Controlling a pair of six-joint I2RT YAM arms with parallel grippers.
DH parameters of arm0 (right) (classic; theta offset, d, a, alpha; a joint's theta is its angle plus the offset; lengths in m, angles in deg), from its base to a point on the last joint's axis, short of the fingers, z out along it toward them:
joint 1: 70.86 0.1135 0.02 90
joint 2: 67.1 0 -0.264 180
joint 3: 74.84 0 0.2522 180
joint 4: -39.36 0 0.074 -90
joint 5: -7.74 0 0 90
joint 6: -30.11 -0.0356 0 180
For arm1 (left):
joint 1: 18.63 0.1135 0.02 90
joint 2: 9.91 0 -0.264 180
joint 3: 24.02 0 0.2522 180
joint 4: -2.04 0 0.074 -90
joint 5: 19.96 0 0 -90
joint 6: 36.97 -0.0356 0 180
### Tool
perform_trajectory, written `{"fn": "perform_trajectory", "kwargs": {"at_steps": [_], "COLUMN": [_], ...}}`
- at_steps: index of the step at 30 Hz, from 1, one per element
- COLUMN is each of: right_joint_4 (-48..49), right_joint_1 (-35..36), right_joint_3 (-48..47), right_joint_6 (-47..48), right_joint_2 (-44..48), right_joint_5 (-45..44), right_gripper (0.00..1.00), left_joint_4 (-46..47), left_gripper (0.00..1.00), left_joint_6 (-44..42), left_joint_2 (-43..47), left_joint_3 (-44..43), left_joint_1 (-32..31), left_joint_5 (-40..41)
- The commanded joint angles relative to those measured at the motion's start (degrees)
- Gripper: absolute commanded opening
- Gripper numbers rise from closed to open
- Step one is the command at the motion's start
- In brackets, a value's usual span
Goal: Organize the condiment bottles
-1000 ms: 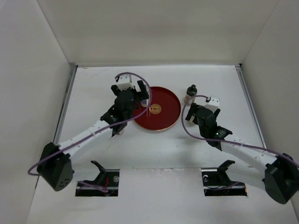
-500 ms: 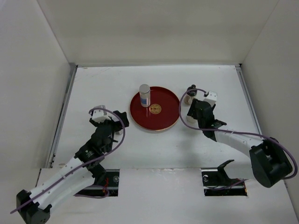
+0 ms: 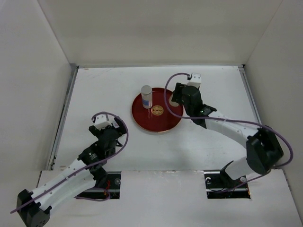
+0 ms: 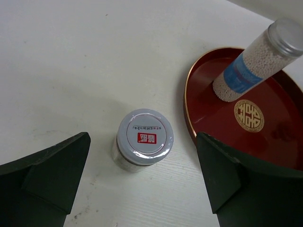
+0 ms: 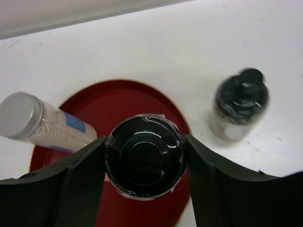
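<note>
A red-labelled, grey-lidded jar [image 4: 145,138] stands on the table just left of the red tray [image 4: 187,109]. My left gripper [image 4: 143,144] hangs open over the jar, a finger on each side, not touching it. The tall white cylinder [image 3: 147,96] stands on the tray's far left part. My right gripper [image 5: 144,156] is shut on a pale bottle with a dark cap [image 5: 144,163], holding it above the tray's [image 5: 118,101] right edge. A second dark-capped bottle [image 5: 239,104] stands on the table to the right of the tray.
White walls close in the table on the left, back and right. The right arm [image 3: 222,124] reaches across the table right of the tray [image 3: 158,131]. The left arm [image 3: 75,165] lies along the near left side.
My right gripper shut on a dark-capped bottle and carried it left over the tray. My left arm drew back from the tray, leaving the white cylinder there, and now hovers over the grey-lidded jar.
</note>
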Motion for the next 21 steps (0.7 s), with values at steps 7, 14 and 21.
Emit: {"fn": "perform_trajectory", "kwargs": {"at_steps": [7,14,21], "right_joint_4": [7.5,7.5,8.82], "right_joint_1": [-0.46,0.24,0.51], "right_joint_3": [-17.68,-23.42,-14.81], "right_joint_6": [2.26,3.67,2.96], "right_joint_2": [-21.69,-27.78,-14.88], "right_joint_5": [3.37,0.12,0.29], "right_gripper": [0.58,0.89,1.0], "left_joint_4": [1.84,3.42,6.32], "left_gripper": [0.97,0.97,0.98], "left_joint_6": [1.49,1.67,0.0], "left_joint_2": [-5.22,-8.56,-13.74], "left_joint_3": [-0.49,-0.49,-1.89], "left_joint_1": [0.77,1.56,1.65], "left_joint_5": [-1.68,-2.64,-4.93]}}
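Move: The right hand holds a dark-capped bottle; the red tray's middle lies about 5 cm ahead of this hand, 10 left and 15 below. The bead jar on the tray stands some 7 ahead and 15 left, the other dark-capped bottle 9 ahead and 8 right, both roughly 11 below. From the left hand, the grey-lidded jar is about 4 ahead, straight on and 9 below, the tray's middle some 20 ahead, 20 right and 11 below. Right lowers its bottle forward-left onto the tray, opens, lifts back 3 cm; left, open, sinks 4 towards grey-lidded jar. ##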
